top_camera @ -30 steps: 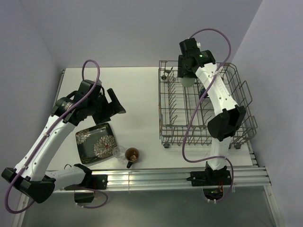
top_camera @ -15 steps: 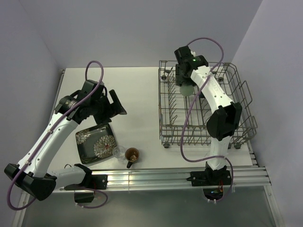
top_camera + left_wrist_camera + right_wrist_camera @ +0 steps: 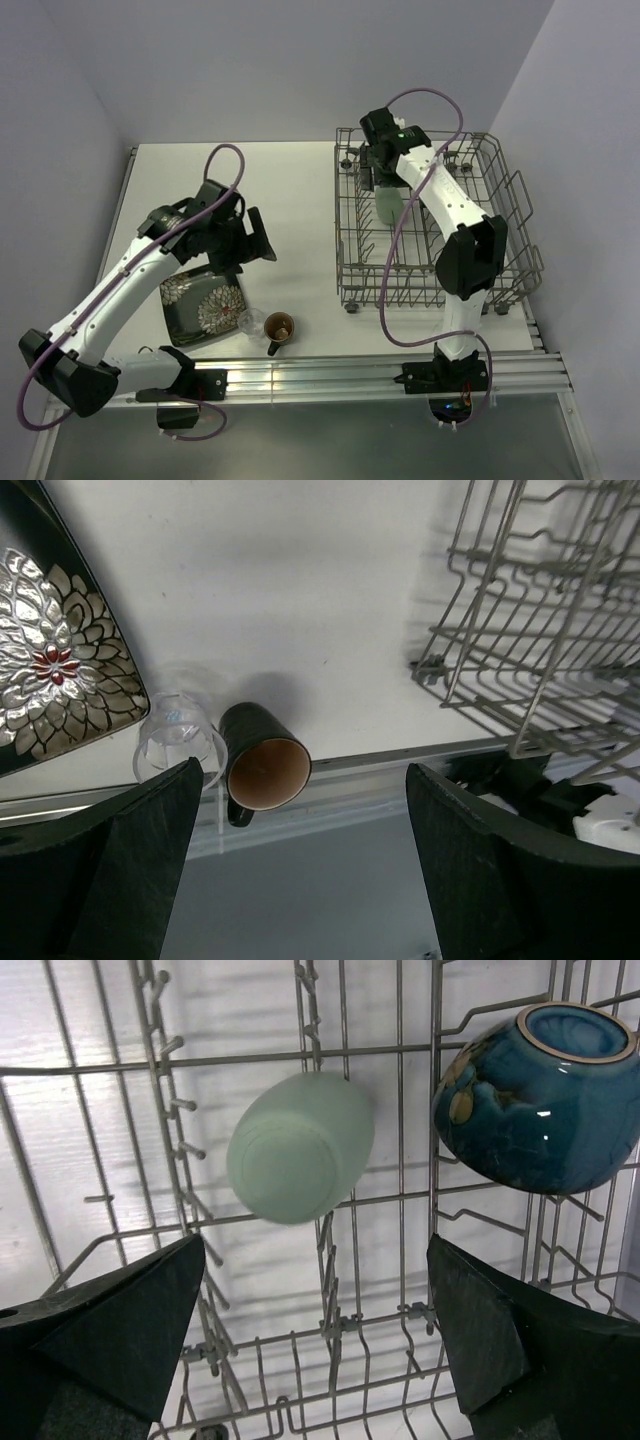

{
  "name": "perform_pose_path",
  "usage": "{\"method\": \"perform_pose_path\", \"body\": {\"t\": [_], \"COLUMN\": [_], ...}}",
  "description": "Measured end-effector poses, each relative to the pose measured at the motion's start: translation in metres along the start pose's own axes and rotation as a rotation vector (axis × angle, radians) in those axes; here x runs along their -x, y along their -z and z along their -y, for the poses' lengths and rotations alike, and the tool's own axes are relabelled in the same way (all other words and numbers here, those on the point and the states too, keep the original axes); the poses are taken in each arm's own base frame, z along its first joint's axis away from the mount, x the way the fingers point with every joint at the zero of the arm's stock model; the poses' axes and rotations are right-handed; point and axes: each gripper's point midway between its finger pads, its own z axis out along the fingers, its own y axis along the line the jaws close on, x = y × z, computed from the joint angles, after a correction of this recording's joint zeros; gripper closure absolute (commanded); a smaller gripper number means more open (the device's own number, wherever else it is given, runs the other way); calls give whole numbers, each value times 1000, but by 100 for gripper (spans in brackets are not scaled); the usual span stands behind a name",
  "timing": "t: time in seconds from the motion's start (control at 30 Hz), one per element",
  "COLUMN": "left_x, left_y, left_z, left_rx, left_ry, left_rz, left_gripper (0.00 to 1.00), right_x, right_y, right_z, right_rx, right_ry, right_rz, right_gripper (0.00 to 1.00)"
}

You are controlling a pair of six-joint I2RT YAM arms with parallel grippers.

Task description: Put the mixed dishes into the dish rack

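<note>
The pale green cup [image 3: 300, 1147] lies on its side on the wires of the grey dish rack [image 3: 200, 1060], free of my fingers; it also shows in the top view [image 3: 388, 207]. A dark blue-glazed bowl [image 3: 535, 1100] rests bottom-up to its right. My right gripper [image 3: 320, 1340] is open and empty above the cup, at the rack's [image 3: 500, 250] far left part [image 3: 377, 178]. My left gripper [image 3: 310, 880] is open and empty, above the brown mug [image 3: 262, 768], which stands upright. The clear glass [image 3: 175, 745] touches the mug. The square floral plate [image 3: 55, 670] lies left of them.
The plate [image 3: 200, 303], glass [image 3: 250, 321] and mug [image 3: 279, 327] sit close together near the table's front edge, by the metal rail [image 3: 330, 375]. My left gripper [image 3: 258, 243] hangs just behind them. Walls close in at the back and both sides.
My right gripper has let go of the pale green cup, which now lies in the rack, and has moved lower. My left arm has swung right and nearer the mug and glass.
</note>
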Motion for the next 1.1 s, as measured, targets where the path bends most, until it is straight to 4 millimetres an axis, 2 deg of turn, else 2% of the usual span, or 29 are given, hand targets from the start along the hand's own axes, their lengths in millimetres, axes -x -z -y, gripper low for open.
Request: {"method": "perform_pose_path", "body": {"t": [0.13, 0.2, 0.33, 0.37, 0.47, 0.53, 0.63, 0.7, 0.93, 1.1], "left_x": [-19, -31, -55, -62, -80, -90, -99, -101, -99, -102], "left_y": [-16, -25, -39, -41, -47, -52, -58, -62, -79, -97], "left_z": [7, 10, 14, 13, 3, -9, -23, -27, -19, -21], "left_rx": [31, 53, 83, 85, 101, 126, 157, 159, 119, 129], "left_ry": [-79, -126, -214, -239, -282, -296, -306, -322, -398, -447], "left_rz": [-59, -92, -156, -168, -202, -226, -250, -256, -247, -275], "left_gripper": [19, 23, 40, 42, 44, 45, 50, 50, 48, 45], "right_x": [9, 17, 25, 23, -1, -17, -31, -38, -49, -56], "right_y": [28, 53, 121, 140, 189, 213, 229, 236, 239, 256], "right_z": [-2, -3, 1, 3, 15, 23, 26, 29, 32, 44], "right_rx": [32, 74, 219, 269, 393, 460, 515, 538, 546, 567], "right_ry": [-12, -38, -119, -144, -194, -218, -226, -223, -202, -217], "right_rz": [56, 107, 227, 263, 325, 350, 360, 365, 354, 401], "right_gripper": [0, 0, 0, 0, 0, 0, 0, 0, 0, 0]}}
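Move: The mug waits on the table about 9 cm back and 6 cm to the right of the left hand, some 22 cm below it; the glass stands about 8 cm left of the mug, and the square plate's middle some 22 cm left of it and 9 cm farther out. From the right hand, the mug is about 30 cm back and 37 cm left, 20 below. The already released green cup lies roughly 3 cm ahead of that hand, straight in line and 10 below, the blue bowl 5 ahead and 13 right. Towards the mug the empty left hand sinks about 12 cm, drawing back and to the right some 5 cm each, turning about 25 degrees clockwise and narrowing its fingers to roughly half open; near the end it eases forward again a little. From the green cup the wide-open right hand climbs away and pulls back nearly 20 cm over the rack, its left side tilting up and its fingers swinging forward. ##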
